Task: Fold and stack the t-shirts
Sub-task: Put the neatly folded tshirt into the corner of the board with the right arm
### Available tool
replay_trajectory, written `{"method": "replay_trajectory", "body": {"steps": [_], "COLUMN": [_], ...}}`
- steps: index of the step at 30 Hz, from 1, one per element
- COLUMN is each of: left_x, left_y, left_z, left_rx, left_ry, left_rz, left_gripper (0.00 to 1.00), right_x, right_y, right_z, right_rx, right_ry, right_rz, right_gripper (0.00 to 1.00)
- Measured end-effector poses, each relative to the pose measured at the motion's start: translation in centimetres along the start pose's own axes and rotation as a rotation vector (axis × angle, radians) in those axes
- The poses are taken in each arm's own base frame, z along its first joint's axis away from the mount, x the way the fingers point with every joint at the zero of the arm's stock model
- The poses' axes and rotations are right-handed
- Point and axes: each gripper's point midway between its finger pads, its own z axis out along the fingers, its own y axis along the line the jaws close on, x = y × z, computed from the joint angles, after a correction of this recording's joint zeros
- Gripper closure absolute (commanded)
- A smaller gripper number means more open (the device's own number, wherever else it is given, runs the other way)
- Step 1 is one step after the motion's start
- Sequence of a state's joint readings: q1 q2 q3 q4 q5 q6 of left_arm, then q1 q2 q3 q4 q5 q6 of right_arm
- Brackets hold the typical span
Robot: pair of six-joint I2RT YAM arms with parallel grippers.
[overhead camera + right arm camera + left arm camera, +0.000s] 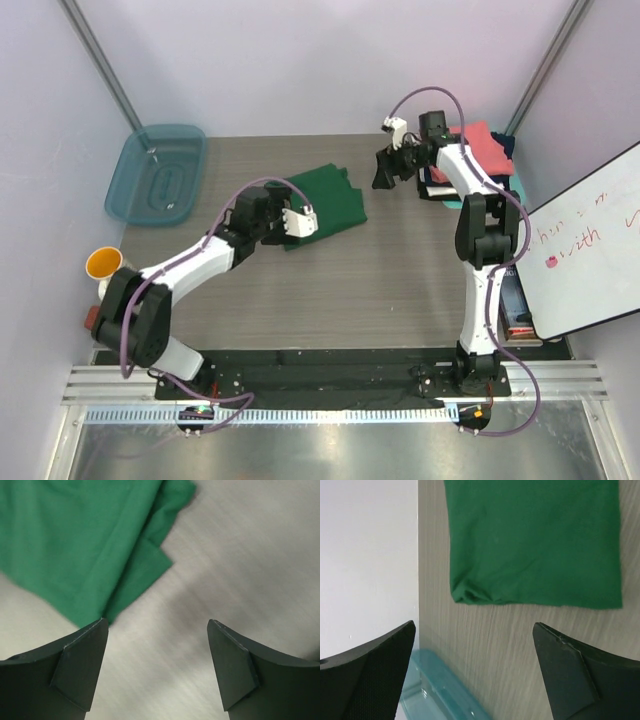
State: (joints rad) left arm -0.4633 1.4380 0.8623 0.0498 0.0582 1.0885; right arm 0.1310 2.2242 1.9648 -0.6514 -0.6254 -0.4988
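Observation:
A dark green t-shirt (325, 205) lies folded on the grey table, left of the middle; its cloth fills the top of the left wrist view (535, 540) and the upper left of the right wrist view (75, 545). My left gripper (278, 216) (475, 630) hovers at the shirt's left edge, open, with bare table between its fingers. My right gripper (385, 168) (157, 622) hangs just right of the shirt's far corner, open over bare table. A stack of folded t-shirts (485, 148), coral-pink on top with dark ones beneath, sits at the back right, partly hidden by the right arm.
A translucent teal tub (158, 172) (435, 680) stands at the back left. An orange cup (102, 263) sits at the left edge. A whiteboard (585, 240) leans along the right side. Pale walls enclose the table on three sides.

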Motion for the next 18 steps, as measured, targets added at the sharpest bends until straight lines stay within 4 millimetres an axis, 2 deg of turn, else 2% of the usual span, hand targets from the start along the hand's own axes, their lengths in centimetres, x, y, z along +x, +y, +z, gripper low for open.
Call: {"method": "replay_trajectory", "body": {"steps": [2,7,10,15,18], "left_x": [0.0,-0.4,-0.7,-1.4,-2.0], "left_y": [0.1,0.7,1.1,2.7,3.7], "left_z": [1.6,5.2,7.8,11.7,13.6], "left_rx": [0.027,0.049,0.059,0.031,0.004], "left_ry": [0.002,-0.020,-0.033,-0.058,-0.073], "left_rz": [0.049,0.177,0.232,0.309,0.354], "left_gripper": [0.00,0.00,0.00,0.00,0.00], "right_x": [1.0,3.1,3.9,4.6,4.1], "right_y": [0.5,3.8,4.6,4.5,3.7], "right_z": [0.3,2.1,3.2,5.1,5.6], "right_rx": [-0.078,-0.306,-0.381,-0.428,-0.440], "right_ry": [-0.001,0.002,0.007,0.005,-0.015], "right_rz": [0.110,0.360,0.477,0.608,0.646], "right_gripper": [0.12,0.14,0.15,0.16,0.17]}}
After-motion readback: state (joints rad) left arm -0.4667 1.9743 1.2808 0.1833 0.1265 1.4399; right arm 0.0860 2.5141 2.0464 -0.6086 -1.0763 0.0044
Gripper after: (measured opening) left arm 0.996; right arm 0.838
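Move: The folded green t-shirt lies flat, its middle about 13 cm to the right hand's left, 5 cm back towards the base and 9 cm below. The t-shirt stack is roughly 16 cm to that hand's right and 2 cm farther out. From the left hand the green t-shirt's middle is some 9 cm right, 4 cm ahead and 12 cm down; the empty tray is about 25 cm left and 10 cm ahead. Open right hand tips, sinking about 6 cm leftward towards the t-shirt; open left hand sweeps forward-right over it. ##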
